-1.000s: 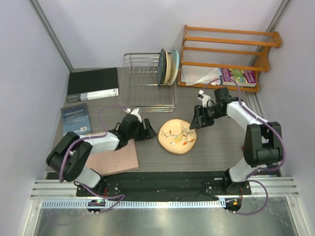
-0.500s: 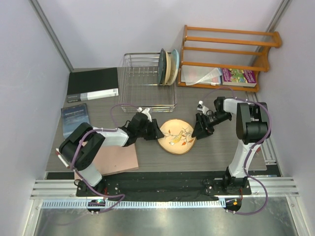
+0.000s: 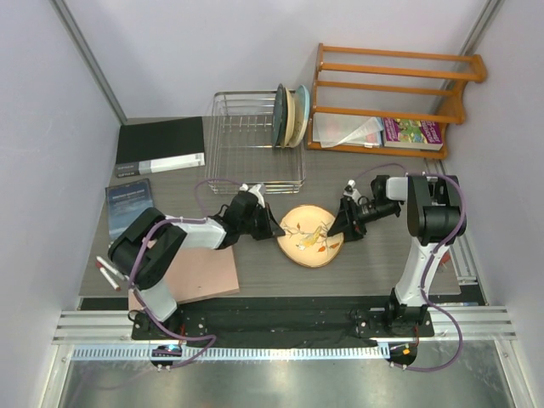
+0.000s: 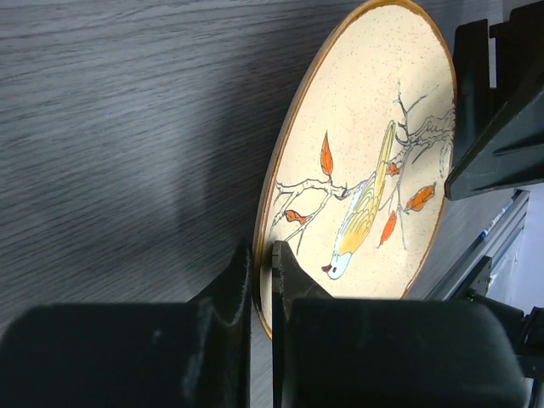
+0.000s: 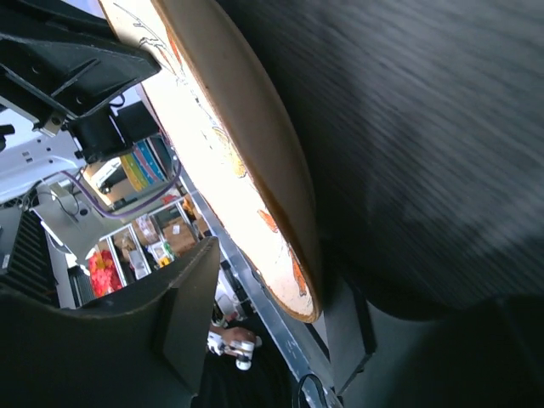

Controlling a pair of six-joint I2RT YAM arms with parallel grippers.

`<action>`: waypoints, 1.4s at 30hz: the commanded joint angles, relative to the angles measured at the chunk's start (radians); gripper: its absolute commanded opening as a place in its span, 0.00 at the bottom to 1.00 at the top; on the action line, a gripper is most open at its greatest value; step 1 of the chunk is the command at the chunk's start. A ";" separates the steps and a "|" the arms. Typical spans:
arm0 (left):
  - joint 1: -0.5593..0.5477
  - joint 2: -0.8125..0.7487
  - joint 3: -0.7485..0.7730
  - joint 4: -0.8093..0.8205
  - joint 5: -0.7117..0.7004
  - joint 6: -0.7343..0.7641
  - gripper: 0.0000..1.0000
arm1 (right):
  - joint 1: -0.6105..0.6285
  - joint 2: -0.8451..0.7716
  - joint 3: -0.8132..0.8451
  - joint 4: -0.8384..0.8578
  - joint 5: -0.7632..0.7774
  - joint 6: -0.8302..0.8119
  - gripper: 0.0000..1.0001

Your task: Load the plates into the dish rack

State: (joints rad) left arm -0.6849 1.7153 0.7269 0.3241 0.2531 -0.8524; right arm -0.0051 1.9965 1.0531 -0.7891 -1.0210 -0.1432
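Note:
The yellow-orange bird plate [image 3: 310, 236] lies at mid-table between both arms, its rim raised off the wood in the wrist views. My left gripper [image 3: 274, 229] is shut on the plate's left rim; up close the plate [image 4: 365, 161] is pinched edge-on in that gripper [image 4: 262, 263]. My right gripper [image 3: 340, 228] is open and straddles the right rim. In its own view the plate [image 5: 229, 144] runs between its fingers [image 5: 268, 319], one finger under it and a gap above. Three other plates [image 3: 289, 115] stand on edge at the right end of the wire dish rack [image 3: 246, 144].
An orange wooden shelf [image 3: 395, 85] stands at the back right with books [image 3: 412, 133] under it. A black binder [image 3: 160, 144] and a dark book [image 3: 132, 204] lie at the left. A pinkish board [image 3: 200, 276] lies under the left arm.
My left gripper moved right to the bird plate and closed on its left rim. The right gripper moved in onto the right rim, its jaws slightly narrower.

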 commanded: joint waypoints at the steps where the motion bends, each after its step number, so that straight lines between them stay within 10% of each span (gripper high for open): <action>1: -0.033 0.058 0.051 -0.027 0.011 0.061 0.00 | 0.020 -0.041 -0.011 0.194 -0.013 0.093 0.54; 19: -0.051 0.113 0.117 -0.046 0.123 0.105 0.00 | 0.040 -0.149 -0.191 0.744 0.071 0.592 0.48; 28: -0.074 0.086 0.074 -0.028 0.127 0.108 0.00 | 0.040 -0.171 -0.223 0.740 0.071 0.588 0.19; 30: -0.077 0.078 0.074 -0.036 0.127 0.115 0.00 | 0.039 -0.182 -0.216 0.700 0.071 0.556 0.08; 35: -0.067 -0.041 0.089 -0.193 0.089 0.231 0.52 | 0.030 -0.257 -0.136 0.436 0.039 0.392 0.01; 42: 0.080 -0.400 0.105 -0.539 0.123 0.472 0.62 | 0.028 -0.294 0.163 -0.284 0.058 -0.197 0.02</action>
State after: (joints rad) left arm -0.6987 1.5490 0.8150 -0.0563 0.3126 -0.5621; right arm 0.0200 1.7737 1.0298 -0.6384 -0.8787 -0.0074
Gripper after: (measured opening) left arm 0.610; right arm 0.083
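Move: The left fingers already hold the plate's left rim, with its middle about 8 cm to their right, 1 cm nearer the base and roughly level. From the half-open right gripper at its right rim, that middle is some 9 cm left, straight ahead 0. The dish rack's middle stands about 25 cm ahead of the left hand and 7 cm left. The pink board lies 25 cm left of that hand and 9 cm back. Slide the right gripper about 4.5 cm forward along the plate's right rim, turning clockwise some 20 degrees, and shut its fingers on that rim while the left keeps its pinch, easing a little forward. Then open the left and draw it back about 6 cm, slightly up, clear of the plate, while the right keeps its pinch, turns partly back and rises about 3 cm. ##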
